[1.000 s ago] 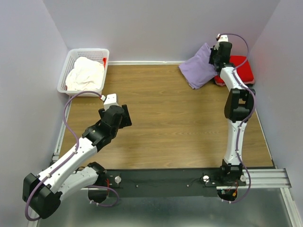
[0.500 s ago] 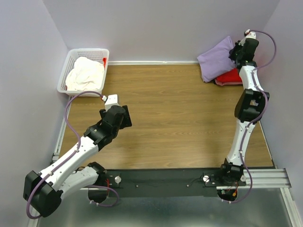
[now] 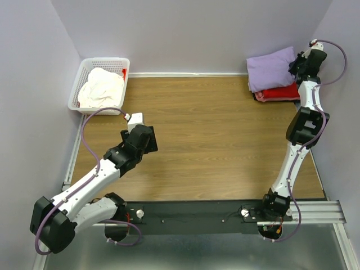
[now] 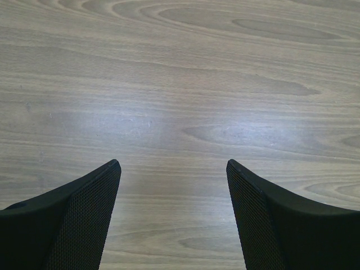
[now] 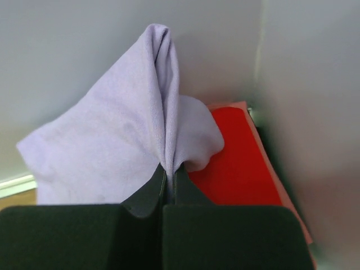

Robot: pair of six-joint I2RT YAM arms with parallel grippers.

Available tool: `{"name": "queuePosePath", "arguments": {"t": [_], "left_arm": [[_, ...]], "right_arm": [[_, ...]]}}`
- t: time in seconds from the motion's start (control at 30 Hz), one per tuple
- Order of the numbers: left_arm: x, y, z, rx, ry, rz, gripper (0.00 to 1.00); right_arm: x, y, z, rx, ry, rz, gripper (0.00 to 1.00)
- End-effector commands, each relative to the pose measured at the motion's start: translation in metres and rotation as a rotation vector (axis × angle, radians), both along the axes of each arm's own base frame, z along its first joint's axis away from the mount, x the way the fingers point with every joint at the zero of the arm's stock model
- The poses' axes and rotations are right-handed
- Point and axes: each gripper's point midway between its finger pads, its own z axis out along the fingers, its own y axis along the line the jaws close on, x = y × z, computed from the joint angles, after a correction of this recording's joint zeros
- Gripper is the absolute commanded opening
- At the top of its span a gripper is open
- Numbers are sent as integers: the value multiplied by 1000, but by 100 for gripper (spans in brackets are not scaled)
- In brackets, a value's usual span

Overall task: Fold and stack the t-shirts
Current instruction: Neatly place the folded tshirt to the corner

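Note:
My right gripper point(image 5: 170, 171) is shut on a pinched edge of the folded lavender t-shirt point(image 5: 118, 146), which hangs over the folded red t-shirt point(image 5: 239, 169) in the table's far right corner. From above, the lavender t-shirt point(image 3: 271, 68) covers most of the red t-shirt point(image 3: 278, 93), with the right gripper point(image 3: 299, 63) at its right edge. A crumpled cream-white t-shirt point(image 3: 101, 87) fills the basket point(image 3: 107, 60) at the far left. Over bare wood at the left hovers my left gripper point(image 4: 173, 166), open and holding nothing; in the top view the left gripper point(image 3: 147, 139) points right.
The white lattice basket also shows a scrap of red point(image 3: 123, 72) at its right wall. Grey walls close in the table on the left, back and right, and the right wall point(image 5: 315, 101) stands close beside the right gripper. A black rail point(image 3: 197, 216) runs along the near edge.
The right arm has carried the lavender t-shirt rightward and back, from beside the red t-shirt to over it. The left arm has barely shifted.

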Motion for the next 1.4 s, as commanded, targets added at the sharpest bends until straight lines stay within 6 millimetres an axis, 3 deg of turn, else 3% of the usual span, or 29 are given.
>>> {"name": "queuePosePath", "arguments": {"t": [0.0,0.17,0.3,0.43,0.53,0.57,0.63,0.77,0.83,0.93,0.97,1.0,1.07,1.13,1.17,1.23,1.27,1.33,1.37], "left_arm": [[2,-4,-6,0,12,-13,83],[1,-5,-9,6,23,-19,83],[1,-6,-11,7,28,-23,83],[1,-6,-14,15,37,-24,83],[2,-8,-16,16,40,-29,83],[2,-8,-17,16,43,-32,83],[2,-9,-18,18,45,-34,83],[3,-9,-19,21,48,-35,83],[3,-9,-18,20,45,-32,83],[3,-9,-16,14,35,-32,83],[3,-9,-15,12,33,-33,83],[3,-9,-14,9,28,-33,83],[3,-9,-13,6,24,-33,83],[4,-10,-11,-2,13,-33,83],[4,-11,-11,-5,11,-36,83],[4,-11,-12,-8,11,-40,83],[4,-12,-12,-6,11,-43,83],[4,-11,-11,-5,9,-43,83],[4,-11,-10,-5,9,-43,83]], "right_arm": [[6,-19,-9,-71,-4,-21,1],[8,-28,-39,-124,49,-40,1],[9,-44,-60,-191,91,-85,7],[7,-61,-64,-231,108,-166,9],[6,-67,-58,-249,105,-201,23],[4,-67,-52,-253,102,-211,37],[1,-61,-44,-258,100,-202,47],[-8,-33,-24,-326,122,-166,60],[-13,-8,-13,-359,130,-119,66],[-22,25,-6,-387,144,-60,68],[-23,41,-6,-392,146,-30,71],[-24,49,-4,-398,144,-13,83],[-29,71,-4,-421,158,14,83],[-35,85,-8,-458,182,42,84],[-34,106,-11,-480,185,74,88],[-35,120,-20,-536,216,92,89],[-34,137,-30,-551,229,119,89],[-33,141,-40,-579,253,118,89],[-32,154,-51,-609,276,121,89]]}}
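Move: The right hand holds the folded purple t-shirt by its right edge, so the shirt's middle hangs about 10 cm to its left, level fore and aft and some 4 cm lower. The red stack it goes onto is centred roughly 9 cm to the hand's left, about level fore and aft and 12 cm below; the side wall stands about 6 cm to its right. From the idle left hand the red stack lies some 37 cm ahead, 50 cm to the right and 7 cm lower. The right hand lowers the purple t-shirt's held edge about 8 cm onto the red stack, easing a few centimetres right towards the side wall, and its shut fingers open wide at the bottom to let go of the cloth. It then draws back some 3 cm and sweeps about 19 cm left, rising around 7 cm before sinking slightly, while it rolls nearly 30 degrees with its left side dipping, and ends empty near the shirt's left edge. ##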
